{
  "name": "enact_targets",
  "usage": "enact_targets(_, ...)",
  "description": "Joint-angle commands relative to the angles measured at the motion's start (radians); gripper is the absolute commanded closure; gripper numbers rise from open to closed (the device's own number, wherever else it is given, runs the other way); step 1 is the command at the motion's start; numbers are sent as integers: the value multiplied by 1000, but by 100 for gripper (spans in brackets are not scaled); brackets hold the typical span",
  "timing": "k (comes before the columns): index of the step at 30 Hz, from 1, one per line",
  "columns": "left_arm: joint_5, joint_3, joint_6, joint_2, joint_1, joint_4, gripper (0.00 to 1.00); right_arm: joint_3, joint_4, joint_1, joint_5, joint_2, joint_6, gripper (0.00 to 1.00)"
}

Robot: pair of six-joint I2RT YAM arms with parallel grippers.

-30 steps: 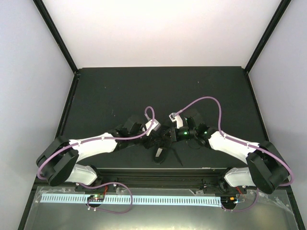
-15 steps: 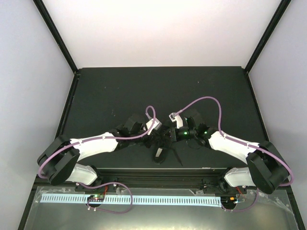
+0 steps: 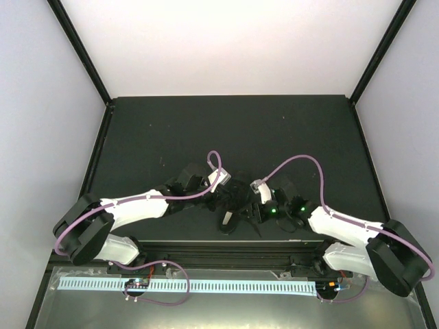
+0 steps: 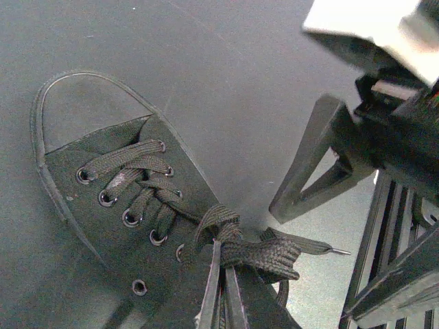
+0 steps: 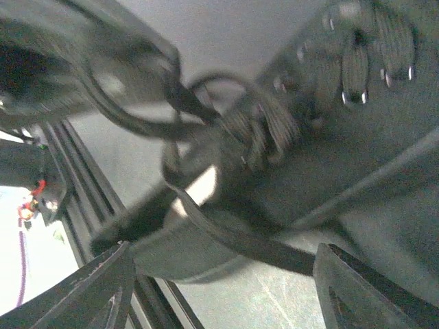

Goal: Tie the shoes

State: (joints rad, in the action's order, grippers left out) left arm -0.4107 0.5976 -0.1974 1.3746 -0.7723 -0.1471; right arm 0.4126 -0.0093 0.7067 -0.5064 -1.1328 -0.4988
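A small black shoe (image 3: 227, 221) lies on the dark mat between my two arms, its toe (image 4: 75, 103) pointing away from the near edge. Thin black laces (image 4: 134, 179) cross the eyelets and bunch into a knot (image 4: 223, 223) near the shoe's opening. My left gripper (image 4: 223, 255) is shut on the lace at that knot (image 3: 224, 199). My right gripper (image 5: 225, 250) stands open just right of the shoe (image 3: 252, 210), nothing between its fingers. A lace strand (image 5: 233, 236) runs across in front of it. The shoe (image 5: 343, 110) is blurred in the right wrist view.
The open fingers (image 4: 312, 161) of the right gripper show at the right of the left wrist view. A metal rail (image 3: 226, 247) runs along the table's near edge close behind the shoe. Purple cables (image 3: 302, 161) loop over both arms. The black mat (image 3: 226, 130) stretches away beyond the shoe.
My right gripper has let go, opened wide and drawn back toward the near right. The left gripper has shut on the lace and stayed at the shoe.
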Motion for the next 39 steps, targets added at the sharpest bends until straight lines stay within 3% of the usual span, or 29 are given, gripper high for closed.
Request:
enact_targets(1, -5, 0, -10, -19, 6, -30, 98, -33, 102, 39, 92, -23, 44, 30)
enact_targets(15, -11, 5, -11, -17, 7, -16, 98, -3, 82, 116, 254, -136, 121, 49)
enact_targets(23, -60, -8, -6, -37, 6, -34, 98, 9, 70, 116, 342, -128, 64, 88)
enact_targets(26, -106, -32, -5, -52, 5, -55, 99, 7, 62, 116, 358, -111, 35, 98)
enact_targets(39, -142, -148, -36, -147, -57, -21, 98, 85, -101, 97, 449, -39, -77, 98)
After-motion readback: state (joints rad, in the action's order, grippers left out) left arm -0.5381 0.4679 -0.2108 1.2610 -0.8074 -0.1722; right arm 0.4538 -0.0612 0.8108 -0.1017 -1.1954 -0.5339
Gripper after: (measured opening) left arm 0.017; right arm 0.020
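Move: The loose shoelace that the open right hand goes for hangs about 4 cm below it and 1 cm ahead. From there the lace bunch in the left fingers is some 5 cm ahead and 7 cm left, roughly level; the shoe's heel is 3 cm back, 7 cm left and 5 cm down. The left hand, already pinching that bunch, has the loose lace about 4 cm back, 7 cm right and 4 cm down, the shoe's toe about 7 cm ahead, 4 cm right and 7 cm down. The right fingers close on the loose lace beside the shoe after the hand sinks about 4.5 cm with its tips tilting down, then keep their pinch as it draws up, forward and a little right, turning slightly clockwise. The left hand stays put, pinching its bunch, until the right is nearly shut, then pulls about 5 cm back towards the heel. ##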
